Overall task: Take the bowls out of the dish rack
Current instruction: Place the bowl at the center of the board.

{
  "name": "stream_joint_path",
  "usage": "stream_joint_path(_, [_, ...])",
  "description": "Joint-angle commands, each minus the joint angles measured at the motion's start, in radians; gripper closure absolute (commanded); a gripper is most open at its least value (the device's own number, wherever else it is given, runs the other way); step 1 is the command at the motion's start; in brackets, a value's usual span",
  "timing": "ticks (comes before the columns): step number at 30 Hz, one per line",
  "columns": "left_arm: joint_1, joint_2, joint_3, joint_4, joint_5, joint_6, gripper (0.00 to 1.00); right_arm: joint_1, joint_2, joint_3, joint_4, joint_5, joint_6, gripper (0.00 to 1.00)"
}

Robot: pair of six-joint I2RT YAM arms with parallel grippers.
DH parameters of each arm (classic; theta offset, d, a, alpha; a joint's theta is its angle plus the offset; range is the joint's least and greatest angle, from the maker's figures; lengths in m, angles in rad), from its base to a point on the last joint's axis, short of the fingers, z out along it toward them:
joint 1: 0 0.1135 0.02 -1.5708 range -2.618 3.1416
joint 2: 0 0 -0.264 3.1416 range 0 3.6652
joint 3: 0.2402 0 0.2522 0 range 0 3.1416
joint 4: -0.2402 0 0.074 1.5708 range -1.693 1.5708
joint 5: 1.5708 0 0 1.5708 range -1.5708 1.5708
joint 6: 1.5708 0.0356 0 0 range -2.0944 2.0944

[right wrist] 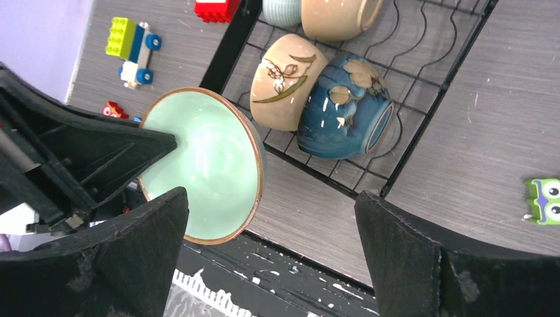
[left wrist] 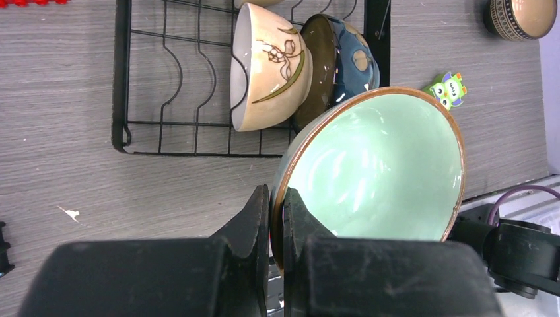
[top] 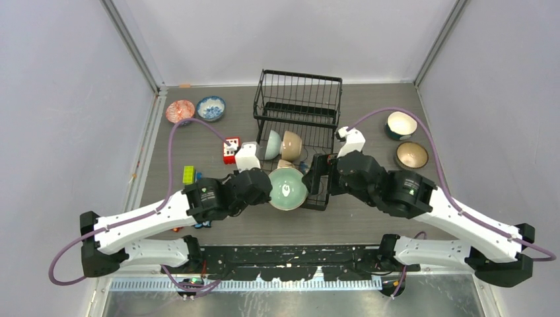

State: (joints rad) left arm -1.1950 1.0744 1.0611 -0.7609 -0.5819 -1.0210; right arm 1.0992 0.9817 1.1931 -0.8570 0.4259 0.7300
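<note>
My left gripper [top: 267, 188] [left wrist: 276, 198] is shut on the rim of a pale green bowl [top: 287, 188] [left wrist: 376, 172] [right wrist: 205, 165] with a brown edge, held tilted just off the near end of the black wire dish rack [top: 300, 74] [left wrist: 120, 72] [right wrist: 458, 66]. My right gripper [top: 320, 177] [right wrist: 271, 205] stands wide open beside that bowl, nothing between its fingers. On the rack's tray lie a cream flowered bowl [left wrist: 267, 66] [right wrist: 287, 79], a dark blue bowl [left wrist: 343, 63] [right wrist: 347, 109], a tan bowl [top: 292, 145] [right wrist: 337, 16] and a pale bluish bowl [top: 272, 144].
On the table stand a red patterned bowl [top: 179, 111] and a blue-and-white bowl [top: 210, 107] at far left, a dark bowl with cream inside [top: 401, 124] and a brown bowl [top: 411, 155] at right. Toys lie about: red block [top: 231, 149], green-yellow block [top: 189, 174], owl [right wrist: 545, 200].
</note>
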Motion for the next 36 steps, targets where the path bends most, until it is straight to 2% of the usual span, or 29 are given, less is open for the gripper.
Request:
stream_joint_path(1, [0.023,-0.035,0.016,0.078,0.036,-0.007,1.00,-0.001,-0.036,-0.003,0.075,-0.003,-0.066,0.00])
stream_joint_path(7, [0.029,-0.018,0.034,0.073,0.086,-0.012,1.00,-0.001,0.046,0.028,0.050,-0.047,-0.072,0.03])
stream_joint_path(14, [0.039,-0.034,0.033,0.058,0.120,-0.031,1.00,-0.002,0.119,0.052,0.037,-0.069,-0.086,0.35])
stream_joint_path(17, [0.040,-0.039,0.031,0.051,0.118,-0.035,1.00,-0.001,0.139,0.050,0.028,-0.074,-0.081,0.44])
stream_joint_path(36, [0.043,-0.037,0.025,0.059,0.128,-0.037,1.00,-0.001,0.209,0.041,-0.007,-0.035,-0.045,0.65])
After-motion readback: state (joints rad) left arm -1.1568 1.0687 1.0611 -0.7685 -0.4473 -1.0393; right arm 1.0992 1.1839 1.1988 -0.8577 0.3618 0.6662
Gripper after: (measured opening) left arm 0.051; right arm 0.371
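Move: The green bowl, which the left hand still pinches by its left rim, has its middle about 7 cm to the left of the wide-open right hand, 2 cm nearer the base and 6 cm below. From the left hand that middle lies some 5 cm right, 1 cm back and 1 cm down. Down in the rack, roughly 21 cm below the right hand, the flower bowl is about 9 cm ahead and 7 cm left, the blue bowl 9 cm ahead and 1 cm left. The right hand rises another centimetre, then comes down onto the green bowl's right rim, ending about 5 cm lower and 3 cm farther left, rolling some 10 degrees so its left side drops, while its fingers narrow from wide open to roughly a third and straddle the rim, one inside the bowl and one outside, not yet pinching. Meanwhile the left hand keeps its pinch on the left rim, draws back about 1 cm with a slight downward tip, then holds the bowl still in the air for the right hand. ##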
